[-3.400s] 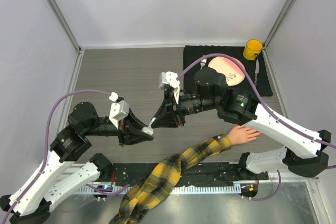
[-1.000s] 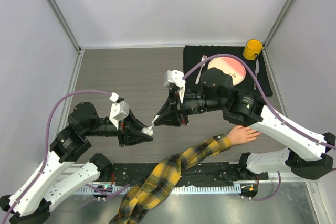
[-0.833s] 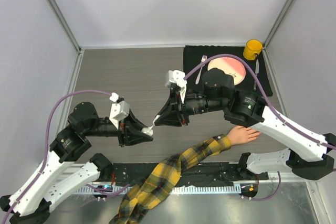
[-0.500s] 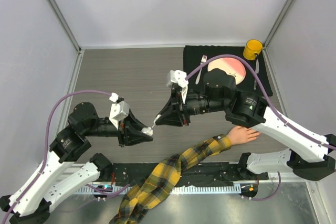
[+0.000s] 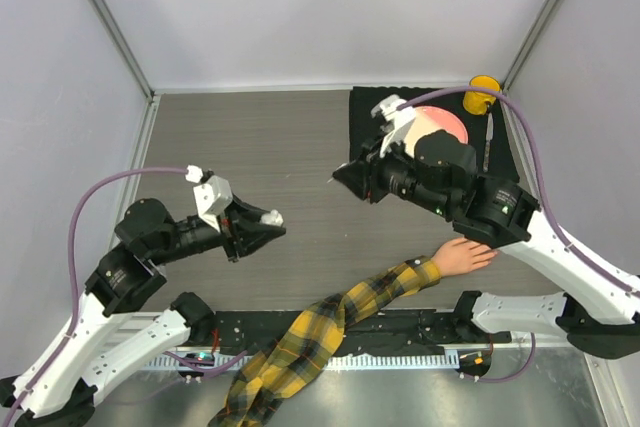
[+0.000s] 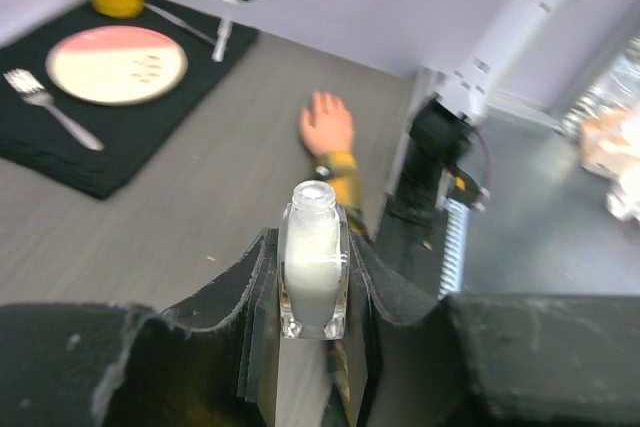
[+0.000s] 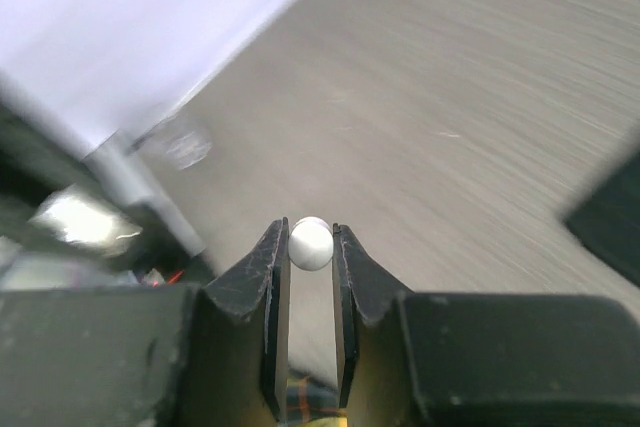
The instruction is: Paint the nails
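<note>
The peach mannequin hand [image 5: 462,257] lies palm down at the near right, its plaid sleeve [image 5: 330,332] trailing off the near edge; the nails are too small to make out. My left gripper [image 5: 265,222] is shut on the small clear bottle [image 5: 273,217], which stands uncapped and full of white polish in the left wrist view [image 6: 313,267]. My right gripper [image 5: 345,177] is raised over the table's middle, shut on the white cap [image 7: 311,243]; a thin brush tip [image 5: 330,183] sticks out to its left. The hand also shows in the left wrist view [image 6: 327,124].
A black mat [image 5: 505,162] at the far right holds a pink plate [image 5: 452,119], a yellow mug [image 5: 483,90], a fork partly under my right arm and a knife [image 5: 488,137]. Grey walls close in three sides.
The cap with its brush has come out of the bottle. My right gripper has carried it farther and to the right; my left gripper has drawn back slightly left and farther with the bottle.
</note>
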Available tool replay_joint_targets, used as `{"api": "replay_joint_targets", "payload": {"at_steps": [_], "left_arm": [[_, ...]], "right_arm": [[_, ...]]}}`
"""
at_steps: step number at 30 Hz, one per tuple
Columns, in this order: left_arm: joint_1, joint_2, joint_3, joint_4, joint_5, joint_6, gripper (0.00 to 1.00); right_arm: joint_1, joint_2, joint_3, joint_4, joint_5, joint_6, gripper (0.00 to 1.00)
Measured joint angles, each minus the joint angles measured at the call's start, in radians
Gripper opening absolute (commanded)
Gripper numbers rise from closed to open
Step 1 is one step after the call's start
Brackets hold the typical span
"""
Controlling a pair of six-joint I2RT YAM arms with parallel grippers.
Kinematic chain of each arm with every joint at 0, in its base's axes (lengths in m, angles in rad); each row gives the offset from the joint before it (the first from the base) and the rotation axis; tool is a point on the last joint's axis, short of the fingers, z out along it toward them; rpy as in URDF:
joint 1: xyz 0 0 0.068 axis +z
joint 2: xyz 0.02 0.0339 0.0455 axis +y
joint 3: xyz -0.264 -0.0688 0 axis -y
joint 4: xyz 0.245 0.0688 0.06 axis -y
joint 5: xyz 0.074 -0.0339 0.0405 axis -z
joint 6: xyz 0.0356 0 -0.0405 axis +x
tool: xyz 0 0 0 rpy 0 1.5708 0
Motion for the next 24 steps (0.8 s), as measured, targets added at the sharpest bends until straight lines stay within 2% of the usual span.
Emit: {"api": "replay_joint_targets", "payload": {"at_steps": [4,6,12,17,24], "left_arm": [[0.0,0.013,-0.005,0.07,-0.152,-0.028,0.0],[0.0,0.046,-0.008,0.116,-0.225,-0.05,0.0],[0.0,0.147,-0.018,0.17,-0.407,-0.05,0.0],[0.0,0.165,-0.02,0.175,-0.549,-0.035,0.0],[0.0,0.262,0.072,0.131,-0.639,-0.065,0.0]], "right_arm": [[-0.116,-0.014,-0.035,-0.054,0.178,0.103,0.0],[-0.22,-0.012,-0.064,-0.075,0.223,0.169,0.0],[-0.502,0.057,-0.134,-0.135,0.213,0.346,0.0],[-0.675,0.082,-0.19,-0.21,0.212,0.446,0.0],[-0.901,0.024,-0.258,-0.356,0.253,0.549,0.0]]}}
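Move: The mannequin hand with the nails lies on the table far to the right hand's right, about 32 cm, nearly level fore-and-aft and some 37 cm below. Out on the placemat, the plate is roughly 41 cm ahead and 28 cm right, the fork 41 cm ahead and 12 cm right. The open polish bottle is about 15 cm left, 8 cm back and slightly lower. From the left hand, the mannequin hand is some 7 cm ahead, 48 cm right, 33 cm below. The nail brush, still pinched by its white cap, is swept by the right hand about 30 cm rightward, away from the bottle towards the mannequin hand, sinking well down; it arcs forward, easing back slightly at the end, while the wrist swings clockwise and tips the fingers down. The bottle, kept upright in the left grip, travels some 14 cm forward as that wrist turns counter-clockwise. ##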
